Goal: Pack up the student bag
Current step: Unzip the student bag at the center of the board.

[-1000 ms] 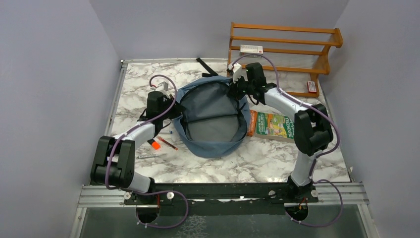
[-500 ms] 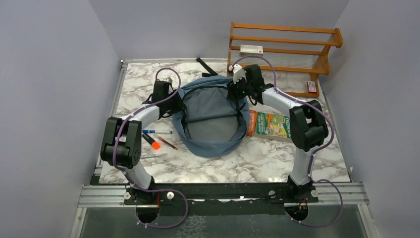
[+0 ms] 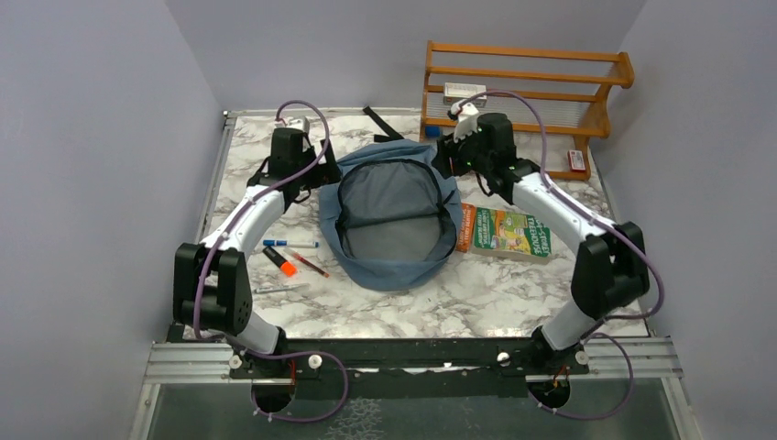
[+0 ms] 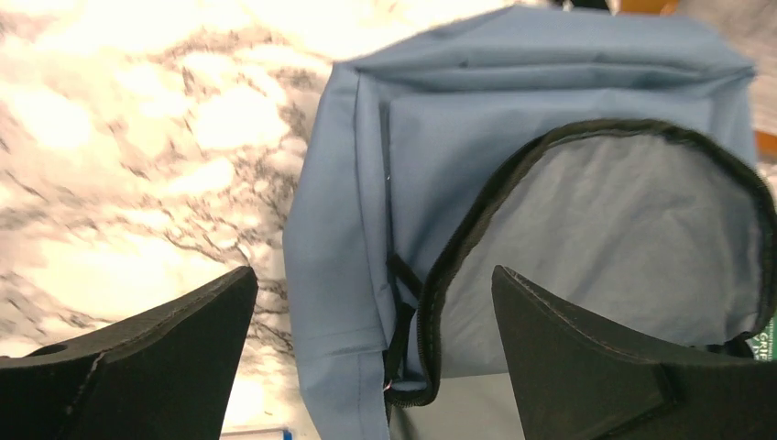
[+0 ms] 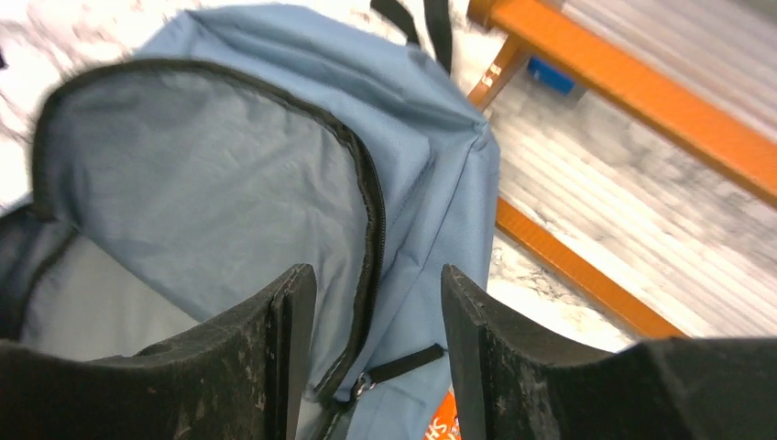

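The student bag (image 3: 394,215), dusty blue with dark zipper trim, lies flat in the middle of the table with its mouth gaping toward me. My left gripper (image 3: 310,179) hovers just off the bag's left rim, open with nothing between its fingers. In the left wrist view the bag (image 4: 431,174) and its zipper edge lie below the open left gripper (image 4: 374,275). My right gripper (image 3: 455,158) stands above the bag's far right corner, open and holding nothing. In the right wrist view the zipper edge of the bag (image 5: 229,183) runs below the right gripper (image 5: 377,272).
A green and orange book (image 3: 504,232) lies right of the bag. A blue pen (image 3: 289,244), an orange marker (image 3: 286,266) and a red pen (image 3: 310,264) lie left of it. A wooden rack (image 3: 527,92) stands at the back right. A black strap (image 3: 380,122) trails behind the bag.
Both grippers were shut at the bag's rim and have opened, let it go and pulled back outward. The bag's mouth has settled narrower.
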Motion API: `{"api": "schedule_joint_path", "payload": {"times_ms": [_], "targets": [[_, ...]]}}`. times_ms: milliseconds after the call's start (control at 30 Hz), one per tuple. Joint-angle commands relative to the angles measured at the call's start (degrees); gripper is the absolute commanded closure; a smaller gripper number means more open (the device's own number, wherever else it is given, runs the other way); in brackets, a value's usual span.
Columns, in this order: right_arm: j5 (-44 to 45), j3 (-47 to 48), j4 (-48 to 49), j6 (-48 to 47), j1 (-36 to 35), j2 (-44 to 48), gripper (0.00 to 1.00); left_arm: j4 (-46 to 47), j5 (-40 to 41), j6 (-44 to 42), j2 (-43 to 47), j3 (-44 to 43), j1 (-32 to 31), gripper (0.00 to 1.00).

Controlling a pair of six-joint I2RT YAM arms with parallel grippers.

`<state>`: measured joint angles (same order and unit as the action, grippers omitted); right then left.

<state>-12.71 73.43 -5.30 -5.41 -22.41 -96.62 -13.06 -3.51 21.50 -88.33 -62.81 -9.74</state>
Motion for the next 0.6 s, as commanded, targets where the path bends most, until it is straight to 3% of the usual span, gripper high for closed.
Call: {"api": "schedule_joint_path", "payload": {"times_ms": [0,267,567], "targets": [[5.4,-4.9,3.2,8.4,0.2,8.5,0.42,-0.3,0.7,-5.7,4.6,-2.8,0.3,0.01],[21.5,-12.9,-2.2,25.1,0.4,18.5,0.29,7.3,-11.7,-6.7,9.0,0.5,-0.7,0.02],[22.5,-16.2,-13.7,35.5,7.8,20.4,0.21,10.1,-11.1,-7.3,5.2,-2.4,-11.7,0.03]]}}
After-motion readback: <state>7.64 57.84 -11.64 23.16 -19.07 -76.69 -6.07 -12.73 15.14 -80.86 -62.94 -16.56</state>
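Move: The open bag lies between the hands. For the free right hand, the green book is roughly 17 cm to the right, 9 cm back and 16 cm below; the visible orange book strip is 8 cm right and 8 cm back, and the bag's mouth 10 cm left and 4 cm back. From the left hand, that mouth is some 12 cm right, 2 cm back and 11 cm down; the blue marker is 10 cm left and 10 cm back. Touching nothing, the right hand draws away from the bag's far right corner towards the green book, about 10 cm right and 6 cm back, first rising some 5 cm and then sinking again, while it turns clockwise about 35 degrees and its fingers open wider. The empty left hand, fingers wide, climbs 8 cm off the bag's left side, then swings 7 cm right over the bag, its fingertips tipping up. ##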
